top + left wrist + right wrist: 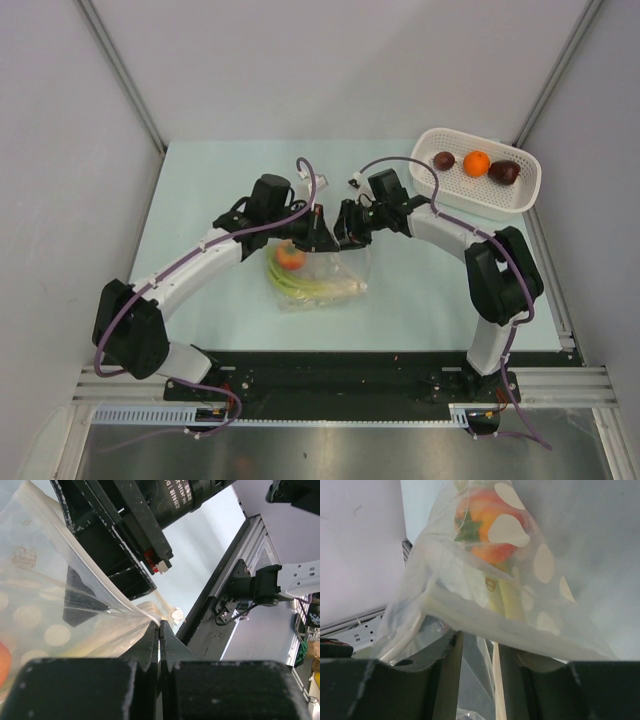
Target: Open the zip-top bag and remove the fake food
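Note:
The zip-top bag (335, 272) lies mid-table, its top lifted between both grippers. Inside are a red tomato (291, 258) and green stalks (312, 289). My left gripper (318, 228) is shut on the bag's top edge; in the left wrist view its tips (160, 626) pinch the film of the bag (45, 610). My right gripper (342, 228) faces it. In the right wrist view its jaws (477, 645) stand apart with bag film between them. The white zip strip (485, 617) lies across their tips, and the tomato (487, 530) and a stalk (507, 600) show beyond it.
A white perforated basket (528, 180) stands at the back right, holding an orange ball (476, 162) and two dark lumps (444, 160) (504, 172). Grey walls close in the table on three sides. A black rail (340, 375) runs along the near edge.

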Tool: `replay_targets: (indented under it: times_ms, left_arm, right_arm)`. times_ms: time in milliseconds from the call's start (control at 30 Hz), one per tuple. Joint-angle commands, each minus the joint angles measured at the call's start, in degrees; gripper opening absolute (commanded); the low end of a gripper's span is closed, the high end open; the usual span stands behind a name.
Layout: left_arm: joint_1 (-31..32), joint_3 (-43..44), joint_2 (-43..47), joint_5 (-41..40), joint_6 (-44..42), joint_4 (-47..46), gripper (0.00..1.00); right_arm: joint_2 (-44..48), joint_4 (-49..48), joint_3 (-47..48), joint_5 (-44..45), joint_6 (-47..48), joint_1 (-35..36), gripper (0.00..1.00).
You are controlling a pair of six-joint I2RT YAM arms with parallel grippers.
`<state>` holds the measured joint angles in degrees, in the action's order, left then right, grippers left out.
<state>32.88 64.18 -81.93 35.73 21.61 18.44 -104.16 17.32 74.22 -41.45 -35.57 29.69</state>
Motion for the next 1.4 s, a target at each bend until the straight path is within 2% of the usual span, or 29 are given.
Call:
replay_targets:
  times_ms: [0, 233, 433, 533, 600, 833, 1067, 1133, 1267, 1367]
  left_arm:
    - [0.6, 2.5, 2.0, 0.5, 1.0, -2.6, 0.0]
    - [2.2, 5.0, -0.1, 1.0, 2.0, -3.1, 0.0]
    - [4.9, 6.9, -1.6, 0.6, 1.9, -2.6, 0.0]
    - [6.1, 7.5, -2.3, 0.5, 2.1, -2.6, 0.0]
    - [7.0, 8.0, -2.7, 0.3, 2.5, -3.1, 0.0]
    - [9.5, 9.9, -4.5, 0.0, 2.5, -3.0, 0.0]
    - [11.4, 9.9, -5.5, 0.0, 2.7, -3.4, 0.0]
    - [11.6, 10.1, -6.0, -0.4, 2.5, -2.9, 0.0]
    - [11.7, 9.5, -5.9, -1.7, 1.6, -1.8, 0.0]
    - [11.7, 8.1, -5.5, -2.2, 1.5, -1.9, 0.0]
  right_arm:
    - [1.6, -6.7, -3.3, -0.8, -3.0, 1.4, 0.38]
    - [2.2, -19.5, -11.6, -1.8, -10.7, 2.7, 0.4]
    - [2.5, -28.0, -16.7, -3.4, -15.5, 2.8, 0.47]
    - [2.9, -29.0, -17.9, -1.9, -16.5, 3.4, 0.52]
    - [3.7, -28.6, -19.0, 0.0, -16.6, 3.4, 0.59]
    - [1.8, -32.9, -22.1, 0.7, -20.1, 3.8, 0.7]
    - [-2.2, -43.6, -23.9, -0.8, -26.4, 4.3, 0.78]
    - [-3.2, -43.6, -23.9, -1.4, -26.1, 4.8, 0.79]
    - [-3.9, -37.7, -23.9, -1.5, -21.1, 5.6, 0.8]
    - [-4.5, -35.7, -23.9, -2.0, -18.5, 5.7, 0.86]
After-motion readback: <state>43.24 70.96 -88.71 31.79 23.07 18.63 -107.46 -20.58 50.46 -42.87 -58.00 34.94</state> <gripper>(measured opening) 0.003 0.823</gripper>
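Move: The red pepper in the clear bag lies about 12 cm to the right hand's left, 2 cm farther out and 8 cm lower. The celery is roughly 6 cm left of this hand, 5 cm nearer the base and 10 cm below. The rim pinched by the left fingers is some 4 cm back, 2 cm left and 4 cm above. From the left hand, the pepper is about 6 cm ahead, 10 cm left and 12 cm down. Down and back, about 6 cm and 5 cm, with a little left, the right hand works deeper into the bag mouth towards the pepper, tilting some 15 degrees and spreading its part-open fingers nearly wide inside. The left hand, still pinching the rim, draws it about 6 cm right and slightly back over the right gripper, rising a little, then sinking again. ##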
